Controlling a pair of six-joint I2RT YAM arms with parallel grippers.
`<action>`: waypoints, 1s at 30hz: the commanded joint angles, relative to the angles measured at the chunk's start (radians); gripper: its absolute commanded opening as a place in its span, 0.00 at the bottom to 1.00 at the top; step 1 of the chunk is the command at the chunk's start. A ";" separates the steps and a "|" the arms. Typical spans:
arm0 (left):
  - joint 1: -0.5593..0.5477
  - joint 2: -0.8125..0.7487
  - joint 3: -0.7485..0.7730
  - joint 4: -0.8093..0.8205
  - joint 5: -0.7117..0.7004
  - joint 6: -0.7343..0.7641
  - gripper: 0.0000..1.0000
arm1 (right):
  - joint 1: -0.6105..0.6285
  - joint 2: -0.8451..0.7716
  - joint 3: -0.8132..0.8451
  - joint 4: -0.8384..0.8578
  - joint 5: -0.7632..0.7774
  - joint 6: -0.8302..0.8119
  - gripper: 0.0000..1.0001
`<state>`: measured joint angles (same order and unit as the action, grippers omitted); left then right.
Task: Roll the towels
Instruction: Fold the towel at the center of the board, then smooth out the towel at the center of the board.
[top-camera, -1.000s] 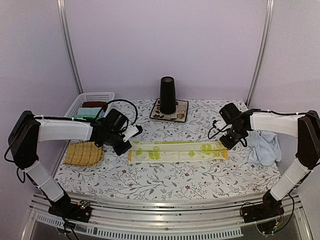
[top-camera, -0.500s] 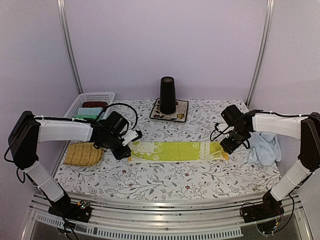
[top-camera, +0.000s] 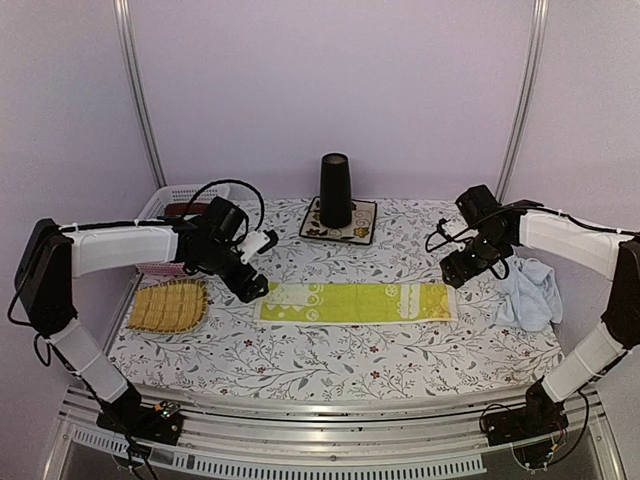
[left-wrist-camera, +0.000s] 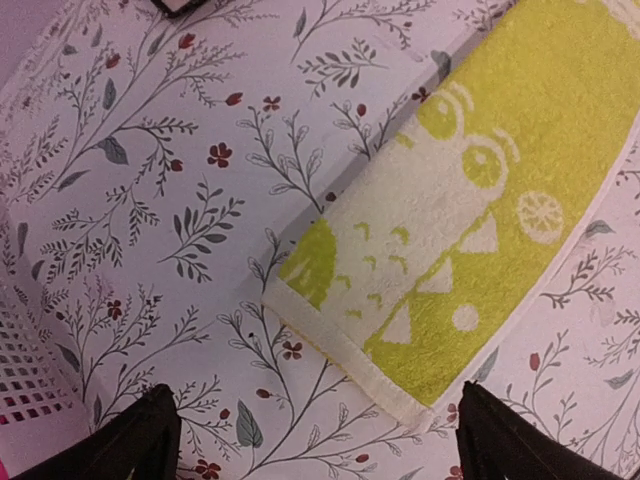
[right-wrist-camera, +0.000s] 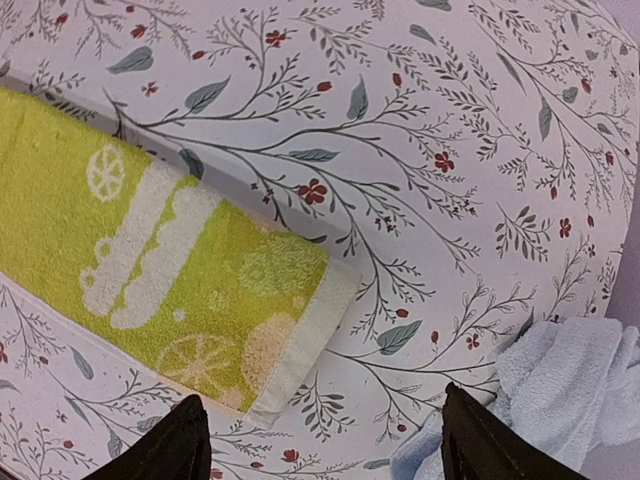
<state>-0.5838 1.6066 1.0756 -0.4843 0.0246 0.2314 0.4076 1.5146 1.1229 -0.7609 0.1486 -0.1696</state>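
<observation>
The yellow-green towel (top-camera: 352, 302) lies flat in a long folded strip across the middle of the table. Its left end (left-wrist-camera: 440, 270) shows in the left wrist view, its right end (right-wrist-camera: 170, 280) in the right wrist view. My left gripper (top-camera: 247, 287) hovers open just above the strip's left end, nothing between its fingers (left-wrist-camera: 135, 445). My right gripper (top-camera: 455, 272) hangs open above the right end, also empty. The light blue towel (top-camera: 528, 291) sits crumpled at the right edge; part of it (right-wrist-camera: 560, 390) lies by my right finger.
A woven straw tray (top-camera: 168, 305) lies at the left. A white basket (top-camera: 165, 205) with folded cloths stands at the back left. A black cup (top-camera: 335, 190) stands on a flowered mat (top-camera: 340, 222) at the back centre.
Both grippers have opened and let go of the yellow-green towel's ends, then risen and backed off a little. The towel has settled flat on the table.
</observation>
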 joint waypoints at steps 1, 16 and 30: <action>0.033 0.107 0.108 0.055 -0.065 -0.052 0.96 | -0.108 0.048 0.057 -0.003 -0.119 0.149 0.77; 0.046 0.305 0.295 0.114 0.146 -0.167 0.40 | -0.143 0.227 0.076 0.190 -0.482 0.339 0.32; 0.063 0.421 0.308 0.085 0.266 -0.263 0.00 | -0.178 0.304 0.067 0.169 -0.468 0.387 0.12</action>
<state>-0.5308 2.0247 1.3945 -0.3901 0.2485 0.0074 0.2321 1.8153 1.1774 -0.5838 -0.3237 0.2050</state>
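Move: The folded towel strip lies just below both open hands. Its middle is about 24 cm right and 1 cm ahead of my left hand, 5 cm down, and 22 cm left of my right hand, level with it, 7 cm down. From my left hand the woven tray is some 21 cm left, level fore and aft; the square mat is 28 cm ahead, 21 cm right. The blue cloth sits about 18 cm right and 2 cm ahead of my right hand. I shut both empty grippers and take them down to the strip's far side near its ends. My left hand reaches forward about 8 cm, slides right, then sinks onto the far edge. My right hand descends about 7 cm while easing forward and, after a brief swing right, left, its left side rolling up some 30 degrees, closed tips meeting the towel. ##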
